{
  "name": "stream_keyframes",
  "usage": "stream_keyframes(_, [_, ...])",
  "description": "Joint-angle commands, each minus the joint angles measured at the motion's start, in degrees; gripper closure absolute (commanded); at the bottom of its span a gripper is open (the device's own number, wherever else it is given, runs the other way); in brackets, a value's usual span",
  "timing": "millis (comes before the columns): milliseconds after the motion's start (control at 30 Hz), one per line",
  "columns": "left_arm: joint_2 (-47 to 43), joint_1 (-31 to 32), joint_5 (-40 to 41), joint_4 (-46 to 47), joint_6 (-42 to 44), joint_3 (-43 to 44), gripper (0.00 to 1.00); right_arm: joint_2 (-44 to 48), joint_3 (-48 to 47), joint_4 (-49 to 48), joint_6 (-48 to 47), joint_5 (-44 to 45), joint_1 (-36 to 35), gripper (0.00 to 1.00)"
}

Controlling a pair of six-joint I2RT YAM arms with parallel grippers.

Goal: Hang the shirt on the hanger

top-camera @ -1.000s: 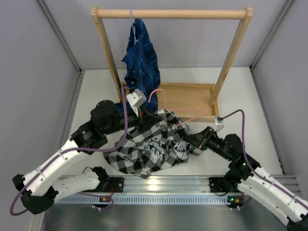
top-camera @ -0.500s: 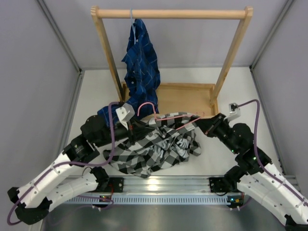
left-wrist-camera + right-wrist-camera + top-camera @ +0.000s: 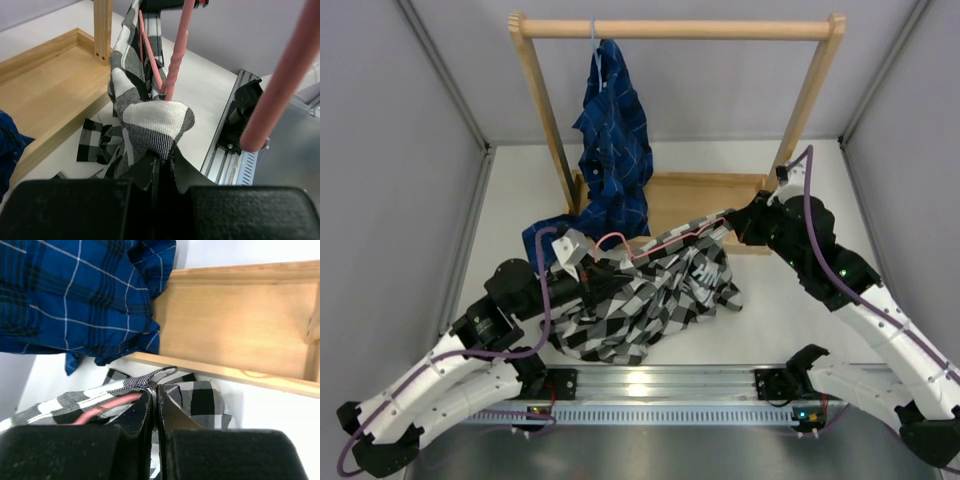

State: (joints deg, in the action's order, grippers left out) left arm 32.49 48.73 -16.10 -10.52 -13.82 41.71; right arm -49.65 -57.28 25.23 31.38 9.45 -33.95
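Note:
The black-and-white checked shirt hangs stretched between both arms above the table, its lower part drooping. My left gripper is shut on a fold of the shirt, with the pink hanger rising just beyond it. The hanger runs inside the cloth, its hook curving up near the left gripper. My right gripper is shut on the shirt's edge at the upper right, and a pink hanger wire shows beside its fingers.
A wooden rack stands at the back on a wooden base tray. A dark blue shirt hangs from it on a light blue hanger. Grey walls close both sides; a metal rail runs along the near edge.
The right gripper shut on the shirt's edge and lifted it up and back toward the rack's right post. The left arm moved left, down and toward the near edge, stretching the shirt between the arms.

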Motion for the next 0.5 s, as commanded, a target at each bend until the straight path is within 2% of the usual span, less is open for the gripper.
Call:
stream_keyframes(0, [2.2,0.0,0.0,-3.6,-1.7,1.3,1.0,-2.7,-7.3,1.9,-9.3,5.5,1.2,1.0])
stream_keyframes(67, [3.7,0.0,1.2,-4.5,-1.6,2.1,1.0,-3.3,-8.5,2.0,-11.5,2.7,1.2,1.0])
stream_keyframes(200, [3.8,0.0,6.1,-4.3,-3.3,4.9,1.0,-1.2,-6.1,0.4,-9.8,-11.4,1.1,1.0])
stream_keyframes(300, [4.0,0.0,8.9,-1.3,-4.0,6.9,1.0,3.5,-1.0,-4.5,-4.2,-20.4,1.0,1.0])
stream_keyframes(467, [6.8,0.0,8.6,8.2,-4.2,10.4,1.0,10.7,5.2,-12.9,6.8,-29.8,0.5,1.0])
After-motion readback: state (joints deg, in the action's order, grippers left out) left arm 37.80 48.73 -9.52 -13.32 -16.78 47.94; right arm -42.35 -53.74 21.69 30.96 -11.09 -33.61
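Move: Just beyond the left fingers, which hold the checkered shirt around the hanger, the hanger neck lies about 2 cm ahead, 3 cm right and 3 cm up. From the right hand, pinching the shirt near the hanger's other end, that neck is some 8 cm back and 21 cm left, about level. The hanging blue shirt is roughly 10 cm ahead and 26 cm left of the right hand; the rack base lies 14 cm ahead, 14 cm left and well below. Swinging back and left by about 6 cm, after a slight push forward, the right hand brings its pinched shirt edge towards the hanger neck, rising a little and turning some 20 degrees counter-clockwise. The left hand keeps its grip on shirt and hanger, dips about 3 cm, then lifts back past its starting height while easing forward. ##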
